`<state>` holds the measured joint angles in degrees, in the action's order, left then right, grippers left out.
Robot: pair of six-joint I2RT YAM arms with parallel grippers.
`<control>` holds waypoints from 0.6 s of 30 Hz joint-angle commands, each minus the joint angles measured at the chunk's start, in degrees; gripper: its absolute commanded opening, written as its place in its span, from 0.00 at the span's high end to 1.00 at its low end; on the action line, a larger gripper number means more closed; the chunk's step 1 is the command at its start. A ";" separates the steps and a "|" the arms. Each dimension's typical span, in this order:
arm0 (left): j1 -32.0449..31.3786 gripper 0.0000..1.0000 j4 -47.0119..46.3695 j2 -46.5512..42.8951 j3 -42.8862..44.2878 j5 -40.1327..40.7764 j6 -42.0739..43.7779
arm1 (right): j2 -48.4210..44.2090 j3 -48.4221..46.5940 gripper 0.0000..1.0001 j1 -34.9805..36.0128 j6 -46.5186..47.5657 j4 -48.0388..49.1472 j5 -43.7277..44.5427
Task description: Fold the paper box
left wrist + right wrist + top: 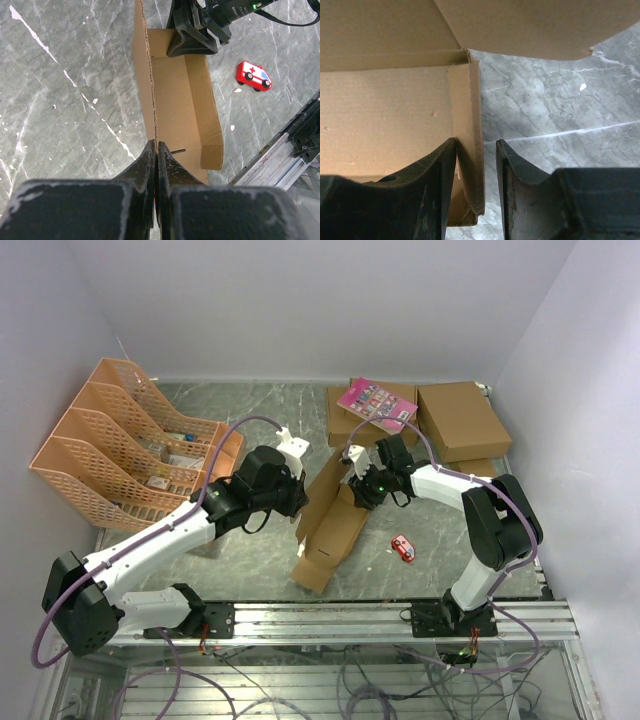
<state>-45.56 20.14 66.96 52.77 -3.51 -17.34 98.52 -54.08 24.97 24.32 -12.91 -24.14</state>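
Observation:
The paper box [335,525] lies partly folded in the middle of the table, a long brown tray with raised side walls [175,100]. My left gripper [298,502] is at its left side, and its jaws [157,145] are shut on the thin top edge of the left wall. My right gripper [352,492] is at the box's far end. Its jaws [476,141] are open around an upright end wall of the box [467,125]; the wall touches the left finger [435,170] and stands apart from the right one.
A red toy ambulance [403,548] lies right of the box. Two larger brown boxes [460,420], one under a pink booklet [377,403], sit at the back right. Orange file racks [130,440] stand at the back left. A metal rail [380,618] runs along the near edge.

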 commanded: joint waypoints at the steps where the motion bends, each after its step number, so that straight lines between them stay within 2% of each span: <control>1: 0.17 0.93 -1.96 -0.45 0.13 -1.84 0.56 | -0.84 -0.28 0.64 -0.01 -2.42 3.51 -0.23; 5: 0.14 0.93 -2.25 0.13 0.43 -2.29 0.39 | 0.03 0.11 0.71 0.07 -3.67 5.18 1.25; 9: 0.15 0.93 -2.33 0.54 0.79 -2.50 0.37 | 1.47 0.24 1.00 0.21 -3.31 5.28 2.78; 15: 0.23 0.93 -1.93 0.22 1.07 -1.55 0.70 | 1.22 2.66 1.00 1.19 -0.85 7.52 13.90; 18: 0.50 0.93 -1.80 -0.07 0.85 -1.33 1.03 | 0.93 2.81 1.00 1.87 -0.35 7.59 16.50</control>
<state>-45.39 19.33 67.51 52.77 -4.08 -17.15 98.52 -53.12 26.57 21.78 -7.05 -18.28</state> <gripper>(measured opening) 0.078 0.029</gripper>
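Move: The box's low far end wall stands between the right hand's open fingers, its middle about 1 cm to the left and 1 cm below. From that hand the tall side wall is some 8 cm left, 4 cm back and 6 cm higher; the box floor is about 8 cm back, 6 cm left and 3 cm lower; the toy ambulance is roughly 13 cm back, 12 cm right and slightly lower. From the left hand the end wall lies around 9 cm ahead, 12 cm right and 16 cm below. With one finger on the inner side of the low end wall and the other beyond it, the right hand eases about 2 cm forward, away from the base, while its fingers close from roughly a third open to shut, pinching the cardboard, and its wrist turns only some 5 degrees. The left hand stays practically still and keeps its closed grip on the top edge of the tall side wall, holding it up. ##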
